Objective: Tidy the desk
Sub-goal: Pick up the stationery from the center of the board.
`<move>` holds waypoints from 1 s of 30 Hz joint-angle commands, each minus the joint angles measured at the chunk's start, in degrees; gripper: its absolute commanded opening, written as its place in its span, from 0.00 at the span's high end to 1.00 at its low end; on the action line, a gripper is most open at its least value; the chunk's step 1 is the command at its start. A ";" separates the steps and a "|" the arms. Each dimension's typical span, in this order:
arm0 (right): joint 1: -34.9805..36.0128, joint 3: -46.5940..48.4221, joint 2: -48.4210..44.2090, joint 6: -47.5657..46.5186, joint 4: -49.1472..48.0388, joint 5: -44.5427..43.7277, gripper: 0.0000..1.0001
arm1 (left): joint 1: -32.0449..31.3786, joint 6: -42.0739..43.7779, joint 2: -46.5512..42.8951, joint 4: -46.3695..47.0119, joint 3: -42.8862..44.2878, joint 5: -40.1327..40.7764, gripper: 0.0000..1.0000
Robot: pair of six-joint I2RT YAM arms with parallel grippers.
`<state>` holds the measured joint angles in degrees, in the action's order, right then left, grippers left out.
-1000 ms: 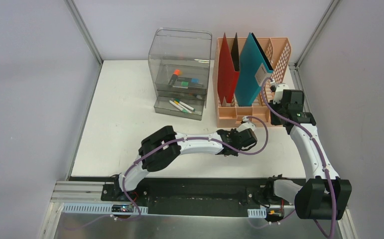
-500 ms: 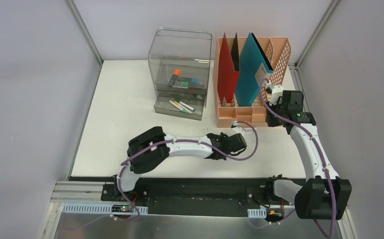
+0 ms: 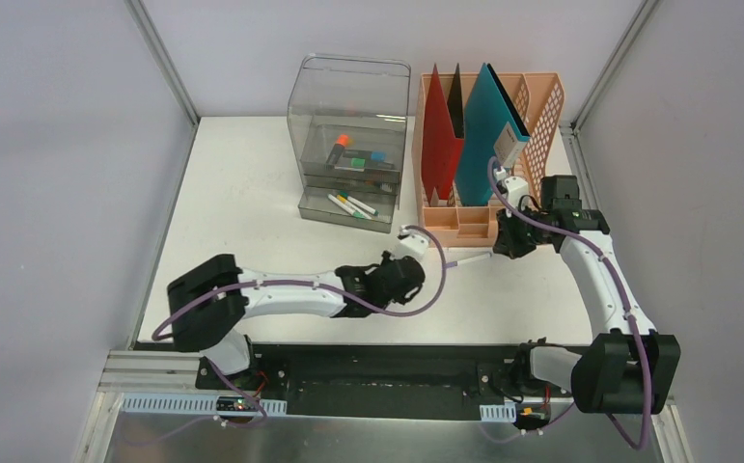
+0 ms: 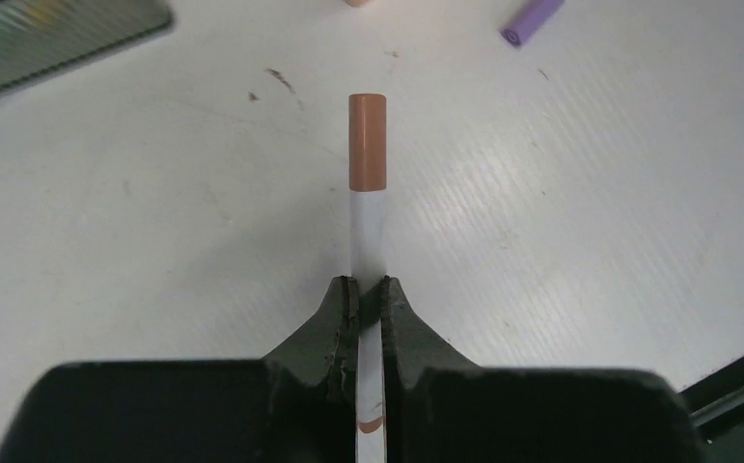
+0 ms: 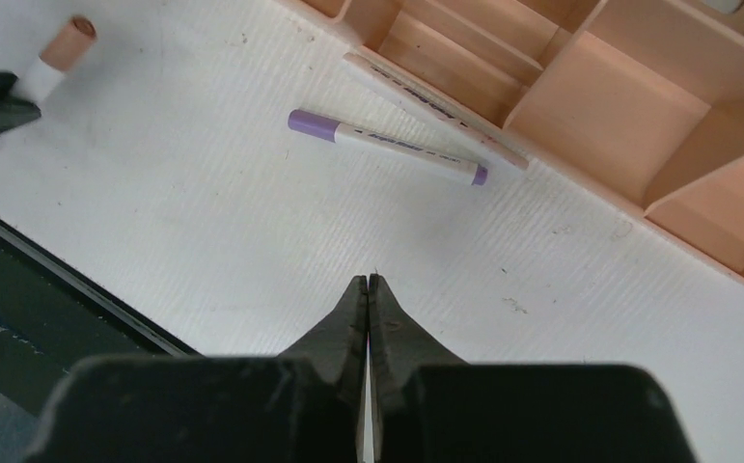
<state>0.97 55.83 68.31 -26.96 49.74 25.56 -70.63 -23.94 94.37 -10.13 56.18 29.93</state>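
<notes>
The desk (image 3: 252, 212) is a white tabletop. My left gripper (image 4: 369, 286) is shut on a white marker with a peach cap (image 4: 368, 183), which points forward just above the desk (image 4: 155, 193). From above, that gripper (image 3: 414, 272) is at the middle front. My right gripper (image 5: 368, 282) is shut with nothing between its jaws, low over the desk (image 5: 204, 222) in front of the rack; from above it (image 3: 509, 248) is right of centre. A purple-capped marker (image 5: 387, 147) lies ahead of it, and a peach marker (image 5: 435, 96) rests against the rack's base.
A peach file rack (image 3: 488, 217) with a red folder (image 3: 440, 140) and a teal folder (image 3: 483, 135) stands at the back right. A clear drawer box (image 3: 348, 96) holding several markers stands to its left. Grey walls and rails edge the desk.
My left arm has moved left and up, shut on the marker. My right gripper has moved a little left in front of the rack and shut.
</notes>
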 commanded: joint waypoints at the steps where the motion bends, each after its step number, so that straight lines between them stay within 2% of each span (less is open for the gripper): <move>1: 0.61 2.44 -1.06 -2.60 0.72 2.88 1.00 | 6.61 -6.70 -9.77 12.42 -7.99 -3.74 1.00; 4: 0.81 2.40 -1.10 -2.89 0.93 2.91 1.00 | 13.77 -12.25 -16.50 21.63 -15.99 -11.26 1.00; 7: 1.03 2.44 -1.17 -3.14 1.04 2.91 1.00 | 18.12 -16.36 -23.04 30.04 -23.09 -10.30 1.00; 10: 1.29 2.38 -1.15 -3.27 1.06 2.78 1.00 | 22.13 -19.88 -27.75 30.14 -25.21 -7.43 1.00; 13: 1.61 2.35 -1.00 -3.40 1.07 2.62 1.00 | 27.48 -26.26 -29.84 28.04 -25.27 -9.48 1.00; 18: 1.90 2.35 -0.88 -3.61 1.15 2.44 1.00 | 36.73 -39.35 -26.53 34.01 -25.95 -17.72 1.00; 20: 1.91 2.26 -0.90 -3.63 1.11 2.42 1.00 | 38.60 -43.50 -24.51 35.90 -25.43 -19.33 1.00; 24: 1.92 2.22 -0.97 -3.71 1.23 2.64 1.00 | 39.66 -50.29 -21.59 37.91 -24.14 -16.44 1.00; 30: 1.93 2.35 -0.91 -3.71 1.47 3.19 1.00 | 40.72 -55.81 -16.11 38.61 -21.33 -12.15 1.00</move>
<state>2.57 55.96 68.31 -29.71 51.18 27.09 -31.20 -72.99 75.68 24.14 31.44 15.09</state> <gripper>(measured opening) 0.004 0.046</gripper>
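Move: About 16 cm ahead of the left hand, 12 cm to its left and a few cm lower is the open bottom drawer of the clear organizer, with pens already in it. The peach rack's front compartments lie some 12 cm ahead and 11 cm right; the purple pen lies on the board some 7 cm ahead and 11 cm right. From the right hand, the drawer is roughly 11 cm ahead, 29 cm left and 9 cm below. Carrying the brown-capped pen, still pinched from the board's center, the left hand sweeps forward and left about 15 cm each way to the clear organizer's open drawer. It climbs some 9 cm, then sinks about 2 cm near the end, while the wrist rolls left side down and turns counter-clockwise, some 80 degrees in all; the fingers keep their hold. ##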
